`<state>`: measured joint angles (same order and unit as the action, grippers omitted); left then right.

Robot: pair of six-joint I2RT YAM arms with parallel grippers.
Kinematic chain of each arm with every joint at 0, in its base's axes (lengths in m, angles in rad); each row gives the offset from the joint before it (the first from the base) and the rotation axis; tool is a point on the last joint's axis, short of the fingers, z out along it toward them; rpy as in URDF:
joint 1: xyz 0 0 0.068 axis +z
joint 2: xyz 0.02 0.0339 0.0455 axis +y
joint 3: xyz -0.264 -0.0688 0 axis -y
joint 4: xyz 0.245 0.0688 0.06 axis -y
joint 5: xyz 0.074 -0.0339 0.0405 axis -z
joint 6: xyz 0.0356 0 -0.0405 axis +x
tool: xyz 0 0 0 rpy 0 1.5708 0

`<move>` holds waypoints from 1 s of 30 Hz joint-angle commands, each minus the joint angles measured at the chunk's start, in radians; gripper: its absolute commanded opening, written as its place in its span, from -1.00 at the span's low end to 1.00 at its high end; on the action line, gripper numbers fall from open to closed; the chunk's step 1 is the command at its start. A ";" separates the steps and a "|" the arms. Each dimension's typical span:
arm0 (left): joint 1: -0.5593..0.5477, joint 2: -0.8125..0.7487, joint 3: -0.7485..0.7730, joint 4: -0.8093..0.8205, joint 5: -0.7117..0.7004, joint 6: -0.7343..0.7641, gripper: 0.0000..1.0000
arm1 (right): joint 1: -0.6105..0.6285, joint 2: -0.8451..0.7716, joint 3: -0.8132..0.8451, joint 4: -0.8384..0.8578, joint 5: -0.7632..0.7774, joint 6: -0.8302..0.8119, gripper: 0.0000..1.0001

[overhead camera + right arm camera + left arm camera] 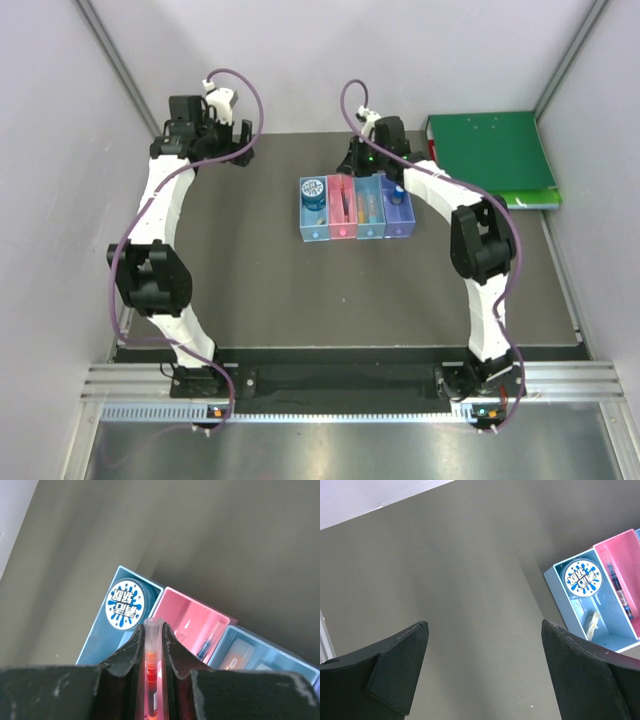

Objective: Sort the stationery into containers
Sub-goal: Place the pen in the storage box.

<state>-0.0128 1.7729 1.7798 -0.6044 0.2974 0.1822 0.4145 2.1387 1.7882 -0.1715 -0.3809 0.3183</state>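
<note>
My right gripper point(152, 630) is shut on a red pen point(152, 652) with a clear cap. It hangs over the far end of the pink tray point(200, 607), close to the wall shared with the blue tray point(97, 635). From above, the right gripper point(362, 162) sits just behind the four trays: blue point(313, 236), pink point(342, 236), light blue point(371, 234) and purple point(399, 232). The blue tray holds a round tub point(582, 577) and a white eraser point(592, 622). A blue pen point(620, 592) lies in the pink tray. My left gripper point(484, 625) is open over bare table at the far left.
A large green binder point(490, 150) lies at the back right, beside the right arm. A blue-capped bottle point(397, 192) stands in the purple tray. Grey walls close in the table on three sides.
</note>
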 commanded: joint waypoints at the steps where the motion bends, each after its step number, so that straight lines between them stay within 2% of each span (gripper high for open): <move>1: 0.005 0.007 0.047 0.005 -0.006 0.003 0.98 | -0.009 0.020 -0.030 0.046 0.025 -0.002 -1.00; 13: 0.007 0.016 0.043 0.012 -0.001 0.002 0.98 | -0.006 0.050 -0.056 0.049 0.057 -0.031 -0.96; 18: 0.005 0.016 0.041 0.017 0.000 -0.001 0.98 | -0.010 0.047 -0.059 0.044 0.057 -0.048 -0.51; 21: 0.007 0.017 0.041 0.018 0.005 -0.009 0.98 | -0.008 0.041 -0.053 0.040 0.054 -0.070 -0.32; 24: 0.005 0.020 0.038 0.022 0.009 -0.015 0.98 | -0.005 0.023 -0.047 0.030 0.053 -0.097 -0.30; 26: 0.007 0.020 0.038 0.022 0.009 -0.015 0.98 | -0.003 0.006 -0.041 0.020 0.050 -0.108 -0.13; 28: 0.005 0.022 0.040 0.026 0.014 -0.020 0.98 | 0.001 -0.026 -0.041 0.014 0.040 -0.116 -0.07; 29: 0.005 0.022 0.040 0.025 0.019 -0.020 0.98 | 0.001 -0.036 -0.038 0.003 0.036 -0.122 0.12; 30: 0.005 0.023 0.043 0.025 0.022 -0.021 0.98 | 0.001 -0.048 -0.029 -0.005 0.030 -0.131 0.20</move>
<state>-0.0128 1.7920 1.7859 -0.6067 0.2977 0.1772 0.4210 2.1891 1.7283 -0.1452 -0.3626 0.2451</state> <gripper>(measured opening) 0.989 0.522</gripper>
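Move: The right hand holds the red pen by one end over the pink compartment of the storage box, whose middle lies about 12 cm below and some 3 cm back, neither left nor right. In the pink compartment the blue pen lies about 1 cm to the hand's right and 3 cm back. The round tub is about 7 cm left and 1 cm back; the blue eraser compartment about 6 cm right and 3 cm back. From the left hand, the pink compartment is roughly 24 cm right, 2 cm back and 23 cm below. Still pinching the red pen by its end, the right hand lowers it about 6 cm towards the pink compartment, easing about 1 cm to the right as it sinks. There it stops, and the fingers spread to about half open and let go of the pen, the hand rising barely 1 cm as they part. ##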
